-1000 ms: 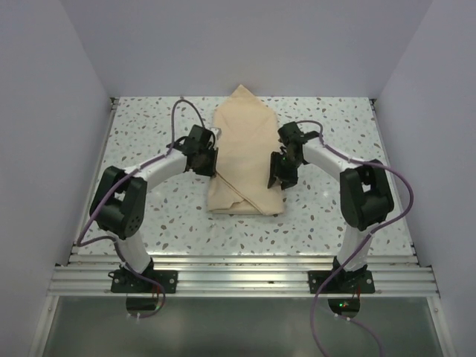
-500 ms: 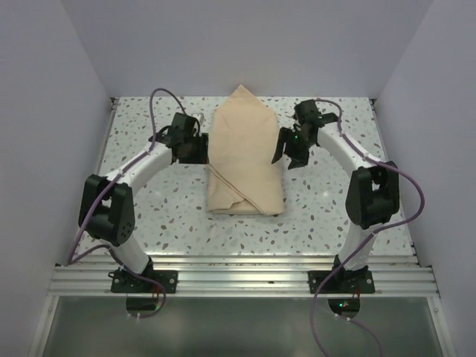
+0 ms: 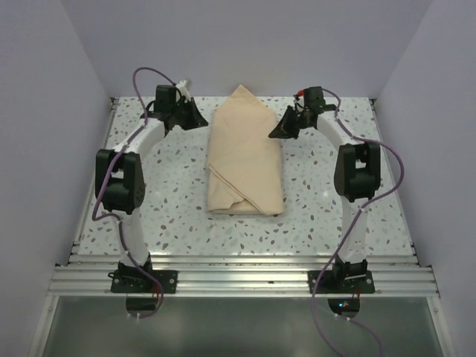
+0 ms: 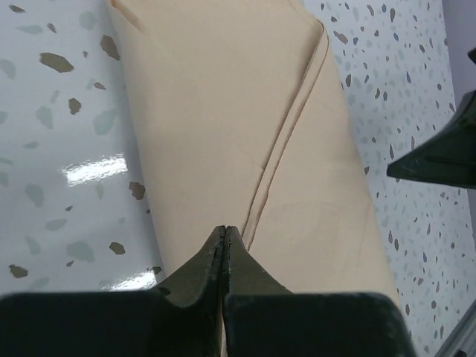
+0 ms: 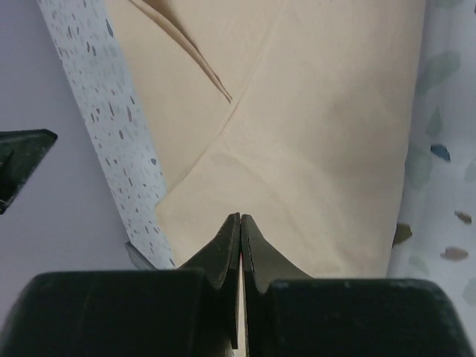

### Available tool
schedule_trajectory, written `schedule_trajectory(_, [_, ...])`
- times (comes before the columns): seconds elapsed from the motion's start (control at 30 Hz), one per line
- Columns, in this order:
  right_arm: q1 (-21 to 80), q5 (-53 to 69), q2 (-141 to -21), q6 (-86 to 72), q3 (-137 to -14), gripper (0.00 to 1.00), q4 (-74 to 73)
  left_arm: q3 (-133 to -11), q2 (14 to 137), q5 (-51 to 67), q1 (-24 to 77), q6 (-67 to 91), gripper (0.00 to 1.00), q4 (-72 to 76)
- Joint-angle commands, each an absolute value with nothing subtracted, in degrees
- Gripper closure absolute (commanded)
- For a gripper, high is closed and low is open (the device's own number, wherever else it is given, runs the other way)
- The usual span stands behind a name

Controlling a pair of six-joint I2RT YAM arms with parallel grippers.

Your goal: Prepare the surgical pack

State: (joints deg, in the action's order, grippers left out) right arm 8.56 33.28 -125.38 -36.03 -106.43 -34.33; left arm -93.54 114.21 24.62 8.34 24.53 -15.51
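The surgical pack [image 3: 244, 160] lies mid-table as a folded tan-beige wrap bundle, with a pointed flap toward the back wall. Whatever is inside it is hidden. My left gripper [image 3: 202, 123] hangs just off the pack's back-left edge, shut and empty. In the left wrist view its tips [image 4: 224, 229] meet above the wrap [image 4: 245, 111], next to a fold seam. My right gripper [image 3: 273, 135] is at the pack's back-right edge, also shut and empty. Its tips [image 5: 240, 217] hover over the wrap [image 5: 312, 111].
The speckled white table [image 3: 149, 208] is walled in at the left, right and back. An aluminium rail [image 3: 238, 279] runs along the near edge by the arm bases. The right gripper's dark tip [image 4: 446, 152] shows in the left wrist view.
Both arms swung from the pack's sides toward the back of the table. Both sets of jaws opened wide on the way, then closed with nothing in them.
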Motion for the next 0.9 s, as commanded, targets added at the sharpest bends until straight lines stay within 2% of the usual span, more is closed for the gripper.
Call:
schedule_trajectory(0.0, [7.2, 41.1, -130.0, -40.5, -111.5, 1.00, -24.4, -94.6, 117.9, 35.8, 8.6, 29.2, 1.00, -6.2])
schedule_trajectory(0.13, [6.1, 44.7, -135.1, -48.4, -111.7, 1.00, -15.5, -93.5, 123.0, 41.5, 8.8, 32.9, 1.00, 3.3])
schedule_trajectory(0.27, [5.9, 46.0, -139.3, -52.4, -109.8, 1.00, -8.6, -94.6, 127.3, 40.3, 8.8, 33.1, 1.00, 4.0])
schedule_trajectory(0.37, [5.7, 44.5, -141.8, -52.7, -109.6, 1.00, -8.0, -95.3, 129.7, 37.0, 8.7, 32.0, 1.00, 2.6])
schedule_trajectory(0.67, [5.4, 35.6, -145.4, -48.4, -112.6, 1.00, -19.2, -101.2, 137.4, 23.4, 8.7, 29.6, 1.00, -9.1])
schedule_trajectory(0.87, [4.7, 38.4, -143.1, -51.8, -112.9, 1.00, -12.5, -101.4, 132.8, 25.0, 8.6, 30.5, 1.00, -5.8])
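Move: The left side edge of the folded wrap lies about 4 cm ahead of the left hand, 1 cm to its right and some 14 cm below. The right side edge lies roughly 6 cm ahead of the right hand, 4 cm to its right and 11 cm below. The near flap's crease has its middle about 18 cm back from the left hand and 10 cm to its right, 14 cm below. Both hands, fingers staying shut, come down together onto the folded wrap's long sides: the left sinks about 13 cm and eases some 4 cm forward to the left edge, swinging first to its right and then partly back. The right reaches forward and down at once, then straight down, sinking about 9 cm in all with a slight wrist roll, and both stop with their closed tips touching the cloth, the right tip a few centimetres inside its edge. ##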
